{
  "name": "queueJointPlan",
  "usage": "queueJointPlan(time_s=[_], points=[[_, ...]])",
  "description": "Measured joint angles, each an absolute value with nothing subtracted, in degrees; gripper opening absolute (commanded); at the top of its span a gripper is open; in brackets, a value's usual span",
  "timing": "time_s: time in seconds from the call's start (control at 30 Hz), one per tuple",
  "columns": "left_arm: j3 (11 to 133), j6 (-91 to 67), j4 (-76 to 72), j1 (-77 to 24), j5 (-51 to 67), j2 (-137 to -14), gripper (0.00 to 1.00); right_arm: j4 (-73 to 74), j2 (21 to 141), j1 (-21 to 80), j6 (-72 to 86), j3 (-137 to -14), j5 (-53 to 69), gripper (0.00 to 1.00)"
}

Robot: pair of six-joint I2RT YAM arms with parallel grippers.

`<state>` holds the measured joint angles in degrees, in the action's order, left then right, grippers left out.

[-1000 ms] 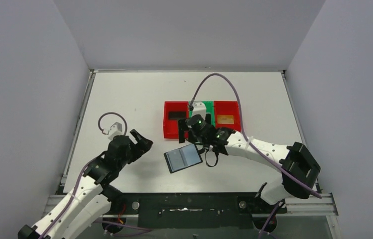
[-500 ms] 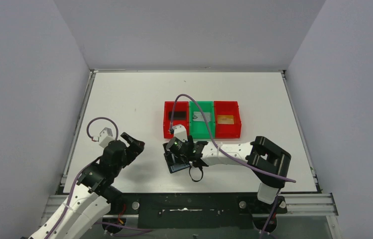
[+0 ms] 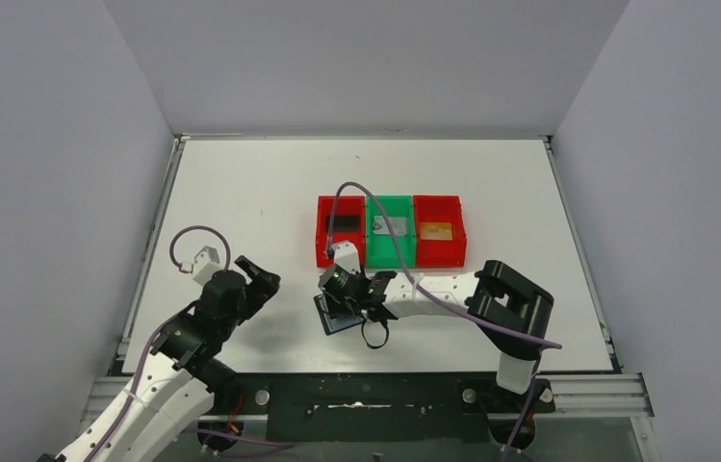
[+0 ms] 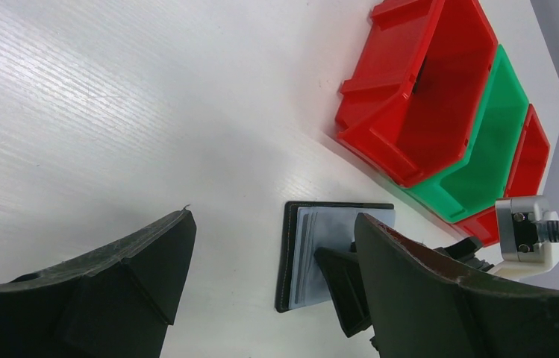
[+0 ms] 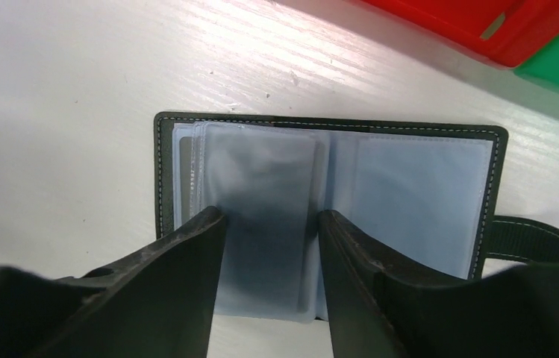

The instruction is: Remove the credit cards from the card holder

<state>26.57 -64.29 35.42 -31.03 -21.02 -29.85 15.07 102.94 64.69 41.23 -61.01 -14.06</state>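
The card holder point(image 3: 329, 318) lies open and flat on the white table, its grey-blue plastic sleeves point(image 5: 410, 194) facing up. My right gripper point(image 5: 270, 215) points down onto its left half. One finger stands on each side of the top sleeve there, at its edges, with a gap still between them. A grey strip like a card edge point(image 5: 185, 175) shows under the left sleeves. In the top view the right gripper point(image 3: 345, 300) covers most of the holder. My left gripper point(image 3: 262, 279) hangs open to the holder's left, empty, and the holder point(image 4: 313, 246) shows between its fingers.
Behind the holder stand three joined bins: a red one point(image 3: 325, 248) with a dark card, a green one point(image 3: 390, 252) with a pale card, and a red one point(image 3: 452, 252) with an orange card. The holder's black strap point(image 5: 537, 239) lies to its right.
My right arm came from over the bins down onto the open card holder, and its jaws narrowed around the left sleeve. My left arm drew back a little.
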Motion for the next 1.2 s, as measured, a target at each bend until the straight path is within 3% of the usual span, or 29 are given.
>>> queueJointPlan(time_s=[0.13, 0.23, 0.4, 0.83, 1.2], points=[[26.6, -64.3, 35.4, -31.0, -21.0, -30.5, 0.78, 15.1, 102.9, 64.5, 41.4, -61.0, -14.0, 0.30], [26.6, -64.0, 35.3, -31.0, -20.5, -31.4, 0.78, 15.0, 102.9, 64.4, 41.5, -61.0, -13.8, 0.28], [26.6, -61.9, 32.4, -31.0, -16.7, -34.5, 0.78, 12.2, 101.9, 62.5, 42.6, -59.0, -10.8, 0.27], [26.5, -56.6, 6.8, -31.1, 8.3, -56.2, 0.78, -13.7, 93.2, 50.9, 53.2, -37.6, 7.2, 0.25], [26.5, -58.1, -5.6, -35.3, 16.6, -69.5, 0.75, -28.1, 91.8, 47.0, 60.9, -28.0, 11.9, 0.29]])
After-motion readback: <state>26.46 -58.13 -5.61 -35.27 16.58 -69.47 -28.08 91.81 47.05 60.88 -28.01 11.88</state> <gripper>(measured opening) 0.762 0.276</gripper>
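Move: The clear sleeve on the card holder's left page lies about 1 cm under the right hand's half-open fingers; the card holder's middle is 3 cm to that hand's right. The left red bin stands some 17 cm straight ahead of it, the green bin as far ahead and 12 cm right. From the left hand, the card holder's middle lies about 20 cm right, 3 cm back and 9 cm below. Right hand pinches and peels the sleeve 4 cm right; left sweeps about 16 cm right towards the holder. ##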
